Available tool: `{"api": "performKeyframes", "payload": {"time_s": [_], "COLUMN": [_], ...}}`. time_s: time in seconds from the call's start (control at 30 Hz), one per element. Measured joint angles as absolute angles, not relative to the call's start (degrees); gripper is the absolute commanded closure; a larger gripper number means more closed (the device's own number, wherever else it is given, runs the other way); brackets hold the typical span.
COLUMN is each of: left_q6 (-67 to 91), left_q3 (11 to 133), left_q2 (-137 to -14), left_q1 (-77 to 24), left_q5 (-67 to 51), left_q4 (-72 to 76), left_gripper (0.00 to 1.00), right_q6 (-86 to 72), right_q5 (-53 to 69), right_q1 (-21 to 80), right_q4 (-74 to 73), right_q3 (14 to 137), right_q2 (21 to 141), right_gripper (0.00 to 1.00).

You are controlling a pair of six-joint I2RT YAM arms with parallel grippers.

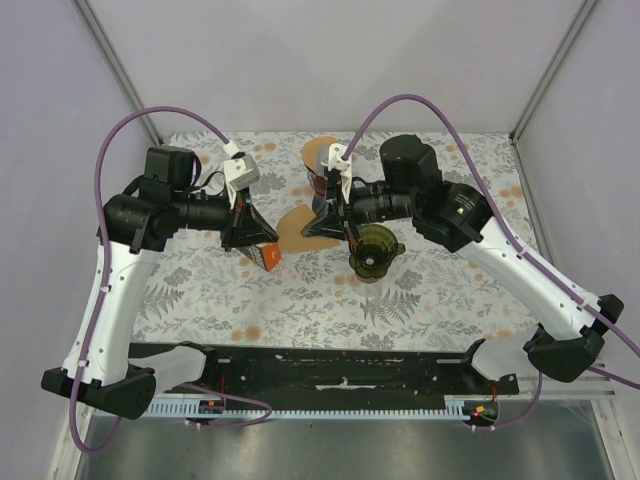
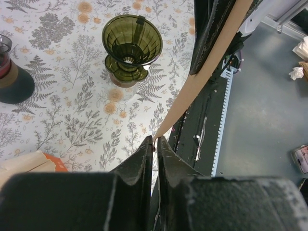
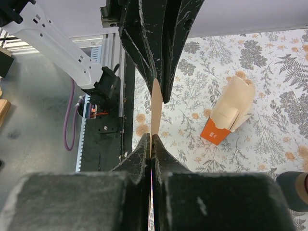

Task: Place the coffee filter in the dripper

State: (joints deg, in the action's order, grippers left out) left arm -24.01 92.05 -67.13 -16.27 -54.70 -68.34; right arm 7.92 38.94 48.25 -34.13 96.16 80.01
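Observation:
A brown paper coffee filter (image 1: 293, 224) hangs above the table, held edge-on between my two grippers. My left gripper (image 1: 275, 237) is shut on one tip of it (image 2: 159, 132). My right gripper (image 1: 305, 231) is shut on the opposite edge (image 3: 156, 108). In the left wrist view the filter (image 2: 211, 62) runs up to the right gripper's black fingers (image 2: 207, 33). The dark green glass dripper (image 1: 373, 250) stands upright and empty on the floral cloth, just right of and below the filter. It also shows in the left wrist view (image 2: 131, 45).
An orange box of filters (image 1: 266, 257) lies under the left gripper and shows in the right wrist view (image 3: 226, 113). A dark cup (image 1: 321, 181) stands behind the filter, with a brown disc (image 1: 318, 150) on top. A black rail (image 1: 340, 368) runs along the near edge.

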Motion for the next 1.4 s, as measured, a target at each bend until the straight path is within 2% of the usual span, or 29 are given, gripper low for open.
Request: {"api": "performKeyframes", "payload": {"time_s": [0.07, 0.13, 0.2, 0.23, 0.3, 0.33, 0.4, 0.57, 0.77, 0.87, 1.1, 1.4], "left_q6": [-24.0, -24.0, -24.0, -24.1, -24.4, -24.6, -23.9, -18.1, -7.2, 0.0, 16.8, 29.1], "left_q3": [91.6, 91.2, 91.2, 91.2, 91.4, 92.0, 95.2, 103.2, 108.6, 109.4, 106.9, 103.8], "left_q2": [-67.1, -67.1, -67.1, -67.1, -67.1, -67.3, -67.9, -68.0, -70.2, -73.2, -78.2, -78.7], "left_q1": [-16.3, -16.3, -16.5, -16.5, -16.6, -16.6, -16.6, -16.6, -16.4, -15.3, -13.4, -13.4], "left_q5": [-55.4, -55.7, -56.2, -56.7, -57.3, -57.2, -55.4, -45.7, -40.4, -42.1, -51.4, -59.4], "left_q4": [-68.3, -68.3, -68.4, -68.4, -68.9, -69.4, -70.2, -67.1, -62.1, -58.2, -46.3, -33.8], "left_gripper": [0.90, 0.88, 0.73, 0.60, 0.42, 0.34, 0.26, 0.20, 0.12, 0.11, 0.09, 0.08], "right_q6": [7.9, 7.9, 8.0, 8.0, 8.2, 8.2, 8.4, 11.1, 29.5, 42.7, 68.5, 86.1], "right_q5": [38.9, 38.9, 38.9, 38.6, 37.3, 35.9, 32.1, 16.3, 1.3, -3.5, -11.7, -15.9], "right_q1": [48.2, 48.2, 48.2, 48.2, 48.2, 48.2, 48.3, 48.9, 55.4, 58.8, 62.3, 64.5], "right_q4": [-34.1, -34.1, -34.1, -34.1, -34.1, -34.1, -33.9, -28.0, -2.6, 13.0, 36.3, 48.6], "right_q3": [96.2, 96.2, 96.2, 96.2, 96.2, 96.2, 96.1, 92.1, 72.9, 65.1, 61.9, 61.3], "right_q2": [80.0, 80.0, 80.0, 80.0, 80.0, 80.0, 79.9, 76.5, 65.6, 64.2, 72.0, 79.5], "right_gripper": [1.00, 1.00, 1.00, 1.00, 1.00, 1.00, 1.00, 1.00, 1.00, 1.00, 1.00, 1.00]}}
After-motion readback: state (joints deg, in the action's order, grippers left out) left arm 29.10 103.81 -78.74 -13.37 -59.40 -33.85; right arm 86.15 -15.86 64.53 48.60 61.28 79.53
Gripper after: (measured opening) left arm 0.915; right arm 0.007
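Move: From the left gripper, nearly shut on the coffee filter's edge, the filter's middle is about 5 cm to the right, level in height and reach. The filter box stands roughly 13 cm ahead, 8 cm left, 31 cm down. From the right gripper, gripping the filter, the green dripper is some 8 cm ahead, 11 cm right, 31 cm below; the glass dripper stack is about 19 cm ahead, 1 cm left, 28 cm down. Open the left gripper wide to free the filter's edge, and bring it up about 12 cm and forward 8 cm, tipping its fingers up to level. Keep the filter pinched in the right gripper, carry it forward and up above the table, and swing that wrist round some 100 degrees until its left-pointing fingers aim forward-left and upward, presenting the filter between the left jaws. ##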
